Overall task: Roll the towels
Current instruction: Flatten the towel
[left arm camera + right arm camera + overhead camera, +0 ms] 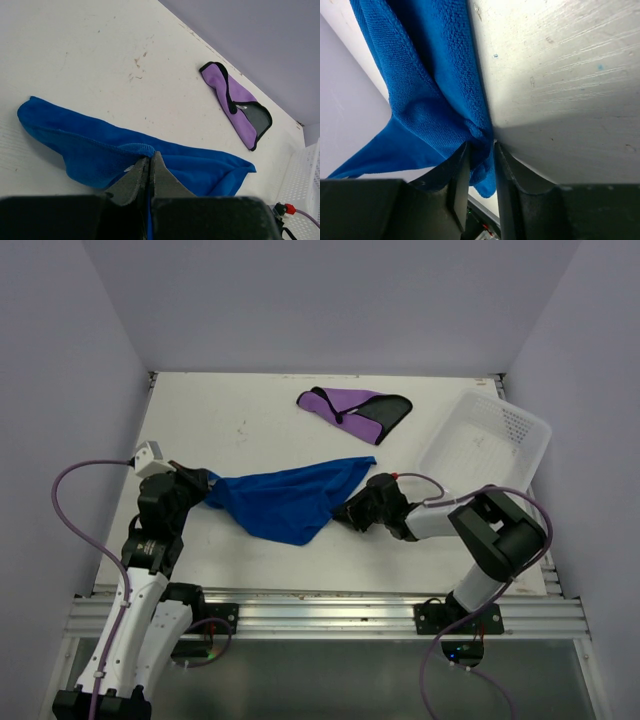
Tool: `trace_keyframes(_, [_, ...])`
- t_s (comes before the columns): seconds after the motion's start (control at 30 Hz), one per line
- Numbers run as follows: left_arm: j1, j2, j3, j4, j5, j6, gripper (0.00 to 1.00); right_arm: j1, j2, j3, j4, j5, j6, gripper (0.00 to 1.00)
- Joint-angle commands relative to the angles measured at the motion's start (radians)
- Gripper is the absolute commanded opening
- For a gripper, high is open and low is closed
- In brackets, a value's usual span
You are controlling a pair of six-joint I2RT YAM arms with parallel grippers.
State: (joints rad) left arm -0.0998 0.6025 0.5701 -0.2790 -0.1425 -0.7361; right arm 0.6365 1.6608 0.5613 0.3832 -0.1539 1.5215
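The blue towel (285, 502) lies crumpled on the white table (240, 425), stretched between my two grippers. My left gripper (208, 490) is shut on the towel's left corner; in the left wrist view its jaws (150, 159) are pressed together over a blue hem, and the blue towel (100, 150) spreads out beyond them. My right gripper (340, 512) sits at the towel's lower right edge. In the right wrist view the blue towel (430, 90) is bunched between the right gripper's narrow jaws (481, 150). The purple and black towel (345, 408) lies folded at the back, untouched.
A white perforated basket (485, 445) stands tilted at the right, just behind my right arm. The purple towel (235, 100) and the basket's edge (300, 175) also show in the left wrist view. Walls close in on three sides.
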Motion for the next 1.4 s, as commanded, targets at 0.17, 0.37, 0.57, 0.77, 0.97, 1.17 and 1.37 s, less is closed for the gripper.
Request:
trace_keyframes(0.17, [-0.009,-0.013,-0.009,0.012,-0.006,0.033,0.0,0.022,-0.093,0.092,-0.196,0.086,-0.066,0.0])
trace_keyframes(0.37, [-0.009,-0.015,0.052,0.001,-0.031,0.081,0.0,0.022,-0.229,0.262,-0.498,0.152,-0.322,0.0])
trace_keyframes(0.57, [0.015,0.077,0.145,-0.016,0.047,0.069,0.0,-0.021,-0.36,0.4,-0.725,0.275,-0.524,0.0])
trace_keyframes(0.77, [0.15,0.216,0.198,0.093,0.3,-0.041,0.0,-0.213,-0.395,0.53,-0.829,0.203,-0.652,0.0])
trace_keyframes(0.97, [0.393,0.426,0.209,0.422,0.756,-0.323,0.0,-0.3,-0.267,0.768,-0.912,0.159,-0.767,0.0])
trace_keyframes(1.17, [0.526,0.578,0.342,0.535,0.915,-0.448,0.0,-0.369,-0.139,1.01,-0.958,0.134,-0.79,0.0])
trace_keyframes(1.37, [0.578,0.637,0.459,0.69,0.98,-0.635,0.0,-0.425,-0.085,1.215,-0.989,0.088,-0.796,0.0])
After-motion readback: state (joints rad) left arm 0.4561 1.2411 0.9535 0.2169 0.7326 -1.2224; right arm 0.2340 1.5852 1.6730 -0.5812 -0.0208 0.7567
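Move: The blue towel's right edge lies right between my right hand's open fingertips, close to the table. From that hand, the towel's far right corner is about 17 cm ahead and 10 cm to the right; the purple towel lies some 31 cm ahead and 6 cm to the right. My left hand, already holding the left end in the air, has that right edge about 28 cm to its right, level with it fore and aft, and 19 cm below. I shut my right fingers on the blue towel's right edge and lift it fast, about 29 cm up, soon also swinging forward and off to the right, fingers tilting upward as the hand rolls. My left hand keeps its pinch on the other end, then carries it forward and up, about 11 cm each way, and somewhat left, rolling its left side down some 35 degrees. ##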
